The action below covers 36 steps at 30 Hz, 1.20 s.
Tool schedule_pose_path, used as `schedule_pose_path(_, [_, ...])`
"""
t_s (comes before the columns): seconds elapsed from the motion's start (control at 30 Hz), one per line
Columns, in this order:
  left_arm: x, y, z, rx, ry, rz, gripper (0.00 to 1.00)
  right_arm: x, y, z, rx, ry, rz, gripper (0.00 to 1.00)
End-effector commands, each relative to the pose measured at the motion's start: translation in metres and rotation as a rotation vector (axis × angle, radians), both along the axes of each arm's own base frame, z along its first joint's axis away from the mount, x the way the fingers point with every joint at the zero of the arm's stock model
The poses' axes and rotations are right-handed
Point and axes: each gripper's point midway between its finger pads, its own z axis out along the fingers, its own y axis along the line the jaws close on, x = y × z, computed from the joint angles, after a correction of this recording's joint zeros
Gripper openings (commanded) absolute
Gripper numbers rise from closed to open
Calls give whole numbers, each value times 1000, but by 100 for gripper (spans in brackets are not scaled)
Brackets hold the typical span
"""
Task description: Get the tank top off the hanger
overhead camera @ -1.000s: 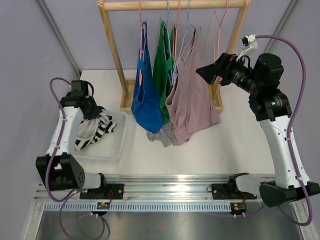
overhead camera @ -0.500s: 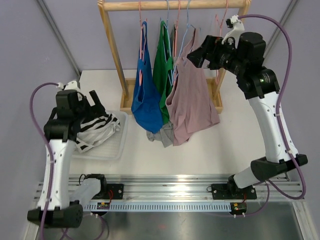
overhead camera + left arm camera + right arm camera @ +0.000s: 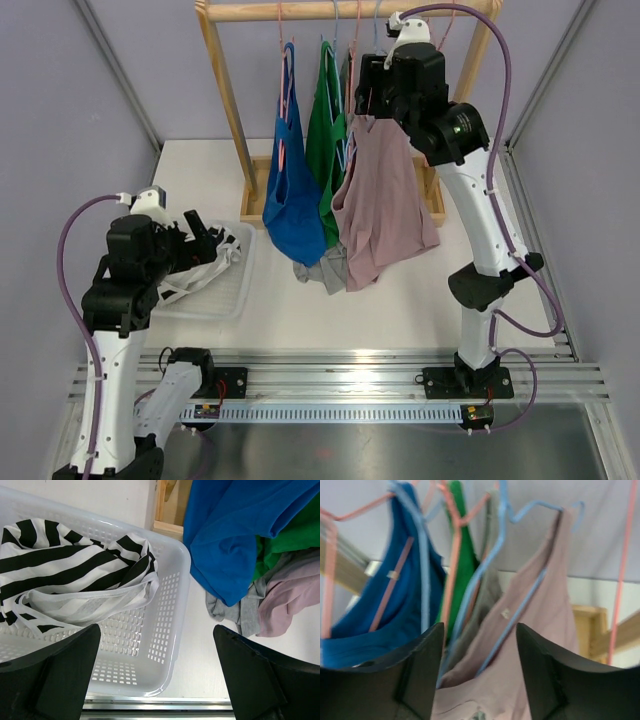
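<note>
A dusty pink tank top (image 3: 385, 200) hangs on a light blue hanger (image 3: 517, 612) at the right end of the wooden rack (image 3: 300, 10). My right gripper (image 3: 365, 95) is up at its neckline. In the right wrist view the gripper (image 3: 479, 650) is open, with the hanger wire and pink tank top (image 3: 540, 630) showing between the jaws. My left gripper (image 3: 205, 232) hovers open and empty over the white basket (image 3: 235, 290). A black-and-white striped top (image 3: 75, 565) lies in that basket (image 3: 165, 605).
A blue tank top (image 3: 290, 200), a green one (image 3: 322, 130) and a grey one (image 3: 320, 270) hang left of the pink one on pink and blue hangers. An empty pink hanger (image 3: 440, 40) hangs at the far right. The rack's wooden base (image 3: 435, 205) stands behind the clothes.
My left gripper opened, dropped the striped top into the basket and drew back. My right arm swung left to the pink top's hanger, and its jaws narrowed a little.
</note>
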Motion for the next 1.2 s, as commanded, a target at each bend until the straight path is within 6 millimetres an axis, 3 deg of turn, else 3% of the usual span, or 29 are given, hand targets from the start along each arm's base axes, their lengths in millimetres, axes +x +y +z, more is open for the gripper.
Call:
schedule_pose_path(0.0, [0, -7, 13, 7, -52, -50, 99, 11, -40, -11, -131, -5, -195, 64])
schedule_pose_path(0.33, [0, -12, 11, -5, -45, -77, 99, 8, -74, -9, -198, -11, -233, 40])
schedule_pose_path(0.43, [1, -13, 11, -4, -47, -83, 99, 11, -71, -13, -195, -3, -184, 29])
schedule_pose_path(0.6, [1, -16, 9, -5, -41, -98, 99, 15, -65, -4, -188, -37, -139, 34])
schedule_pose_path(0.73, [1, -18, 8, -4, -41, -107, 99, 23, -66, 8, -170, -78, -111, 32])
schedule_pose_path(0.93, [2, -20, 7, -3, -36, -117, 99, 34, -65, 10, -186, -105, -82, 29])
schedule_pose_path(1.17, [2, -22, 7, 3, -34, -125, 99, 36, -59, 19, -165, -137, -51, 5])
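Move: The blue hanger carrying the mauve tank top is roughly 6 cm ahead of the right hand and 1 cm left, about at its height, its near limb between the open fingers. The mauve tank top hangs about 6 cm ahead, 5 cm right and 18 cm below. The grey top's pink hanger is some 6 cm ahead and 4 cm left, also level in height. From the left hand the blue hanger is about 28 cm ahead, 43 cm right and 20 cm higher. Down and to the right first, easing forward, the right hand drops about 4 cm while swinging some 7 cm rightwards and rolling its left side down about 10 degrees; then it climbs most of the way back up and edges farther forward. The fingers narrow on the way and finally shut nearly fully, pinching the near limb of the mauve tank top's blue hanger. ##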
